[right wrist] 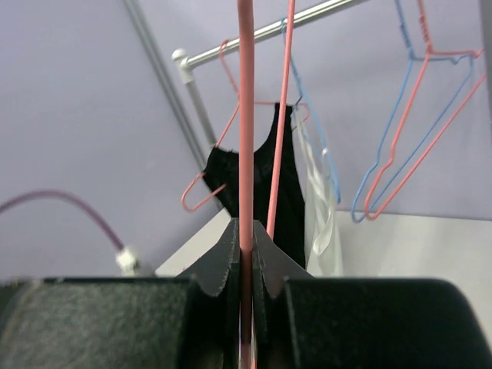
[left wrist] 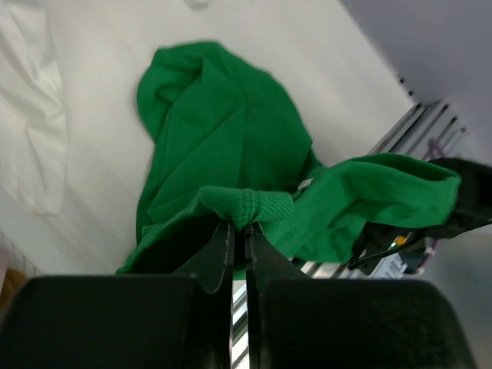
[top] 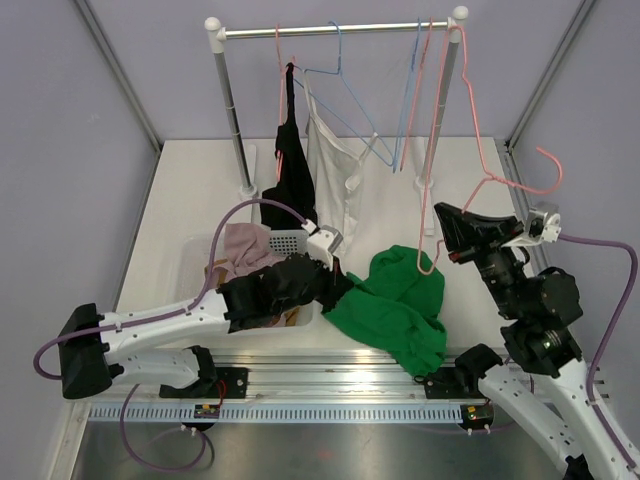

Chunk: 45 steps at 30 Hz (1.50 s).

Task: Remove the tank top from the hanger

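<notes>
The green tank top (top: 400, 300) lies crumpled on the table between the two arms, off any hanger. My left gripper (top: 340, 285) is shut on a ribbed fold of it; in the left wrist view the jaws (left wrist: 240, 231) pinch the green fabric (left wrist: 223, 138) just above the table's front rail. My right gripper (top: 440, 235) is shut on a bare pink wire hanger (top: 478, 140) and holds it upright beside the rack's right post. In the right wrist view the pink wire (right wrist: 245, 115) runs straight up between the closed jaws of that gripper (right wrist: 246, 238).
A clothes rack (top: 330, 30) stands at the back with a black garment (top: 292, 160), a white garment (top: 335, 170) and bare blue and pink hangers (top: 405, 90). A basket (top: 285, 240) holding pinkish clothes sits at the left, under my left arm.
</notes>
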Tool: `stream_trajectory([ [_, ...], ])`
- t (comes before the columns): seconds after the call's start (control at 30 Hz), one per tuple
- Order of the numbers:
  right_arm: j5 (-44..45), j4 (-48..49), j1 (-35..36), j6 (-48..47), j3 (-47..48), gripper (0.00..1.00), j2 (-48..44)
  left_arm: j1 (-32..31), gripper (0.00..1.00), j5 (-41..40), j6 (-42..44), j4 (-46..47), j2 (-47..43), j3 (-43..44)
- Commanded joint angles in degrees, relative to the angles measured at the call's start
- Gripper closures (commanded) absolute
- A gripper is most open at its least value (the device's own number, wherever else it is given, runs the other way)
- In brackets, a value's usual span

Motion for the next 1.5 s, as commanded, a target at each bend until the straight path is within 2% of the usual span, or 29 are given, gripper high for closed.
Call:
stream_trajectory([
  [0.0, 10.1, 6.8, 0.2, 0.5, 8.2, 1.00, 6.4, -1.1, 1.00, -4.3, -2.4, 3.6, 1.5, -3.4],
  [0.07, 8.4, -1.4, 0.2, -0.1, 13.3, 1.00, 9.1, -1.3, 1.00, -7.5, -4.4, 2.2, 1.2, -4.8],
  [0.1, 7.1, -11.8, 0.2, -1.0, 19.2, 1.00, 12.0, -1.3, 1.00, -8.4, -5.9, 1.6, 0.8, -5.2],
  [0.13, 6.2, -16.5, 0.2, -0.7, 21.9, 1.00, 13.4, -1.4, 0.99, -9.4, -6.8, 0.6, 0.7, -5.7],
  [0.17, 6.1, -24.2, 0.2, -0.2, 24.5, 1.00, 14.9, -1.4, 0.84, -12.4, -9.6, -0.6, 0.1, -5.8],
  [0.23, 6.1, -30.0, 0.2, -0.1, 30.7, 1.00, 19.0, -1.4, 0.72, -15.5, -10.9, -5.1, 0.2, -4.7],
  [0.3, 6.2, -36.2, 0.3, -1.1, 35.5, 1.00, 22.0, -1.4, 0.18, -17.0, -11.3, -11.8, 0.9, -0.3],
  [0.33, 6.5, -37.6, 0.2, -1.5, 36.6, 1.00, 22.9, -1.4, 0.01, -19.2, -11.6, -14.9, 1.4, 1.7],
  [0.4, 6.9, -41.0, 0.2, -2.5, 40.0, 1.00, 25.2, -1.4, 0.01, -22.0, -11.9, -24.4, 2.6, 9.1],
  [0.5, 8.4, -44.4, 0.2, -3.6, 43.5, 1.00, 28.3, -1.3, 0.01, -26.8, -10.5, -33.8, 2.8, 15.5],
  [0.53, 9.8, -45.6, 0.2, -3.9, 44.5, 1.00, 29.4, -0.3, 0.01, -28.2, -10.3, -35.7, 2.3, 18.9],
  [0.63, 13.5, -50.5, 0.3, -4.7, 48.3, 1.00, 33.7, 3.6, 0.01, -26.9, -8.6, -39.9, 0.1, 21.8],
  [0.83, 20.1, -53.9, 0.1, -6.2, 52.5, 1.00, 37.8, 11.0, 0.01, -21.3, -4.4, -45.3, -4.9, 22.7],
  [1.0, 22.1, -57.0, -0.9, -8.6, 59.9, 1.00, 44.2, 11.0, 0.01, -16.7, 0.0, -50.5, -7.8, 21.9],
  [1.07, 20.5, -59.2, -2.8, -9.0, 63.8, 1.00, 47.4, 11.0, 0.01, -15.6, 0.1, -51.7, -8.4, 21.1],
  [1.1, 18.3, -59.7, -6.0, -8.9, 64.9, 1.00, 48.5, 11.0, 0.01, -15.3, 0.2, -52.1, -9.7, 19.5],
  [1.13, 11.7, -60.1, -8.3, -8.6, 66.0, 1.00, 49.3, 11.0, 0.01, -15.0, 0.3, -52.1, -10.5, 18.6],
  [1.2, 7.5, -59.8, -11.8, -7.9, 67.9, 1.00, 51.4, 11.0, 0.01, -14.7, 0.4, -51.4, -13.5, 15.5],
  [1.3, 9.2, -60.9, -11.9, -7.8, 70.8, 1.00, 54.4, 11.0, 0.01, -14.3, 0.7, -50.6, -16.1, 13.2],
  [1.47, 7.3, -60.0, -12.1, -8.5, 71.8, 1.00, 58.2, 11.0, 0.01, -14.5, 1.1, -49.6, -19.9, 10.4],
])
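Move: Beside the left hand, which still pinches one end of the green tank top, the top's middle lies about 13 cm to the right, 2 cm ahead and 18 cm below. The basket's middle is some 24 cm to the left, 6 cm ahead and 16 cm below. For the right hand, holding the emptied pink hanger, the rack bar's right end is roughly 28 cm ahead, 1 cm to the left and 18 cm up; empty hangers hang 25 cm ahead, 5 cm left, 8 cm up. Lowering the green tank top about 7 cm, the left hand opens wide and lets go, rises clear and swings left by way of a short forward arc to over the basket, some 20 cm left of its start, turning counter-clockwise. The right hand keeps its pinch on the pink hanger, lifts, then carries it forward and back down towards the bar, tipping down some 40 degrees. ##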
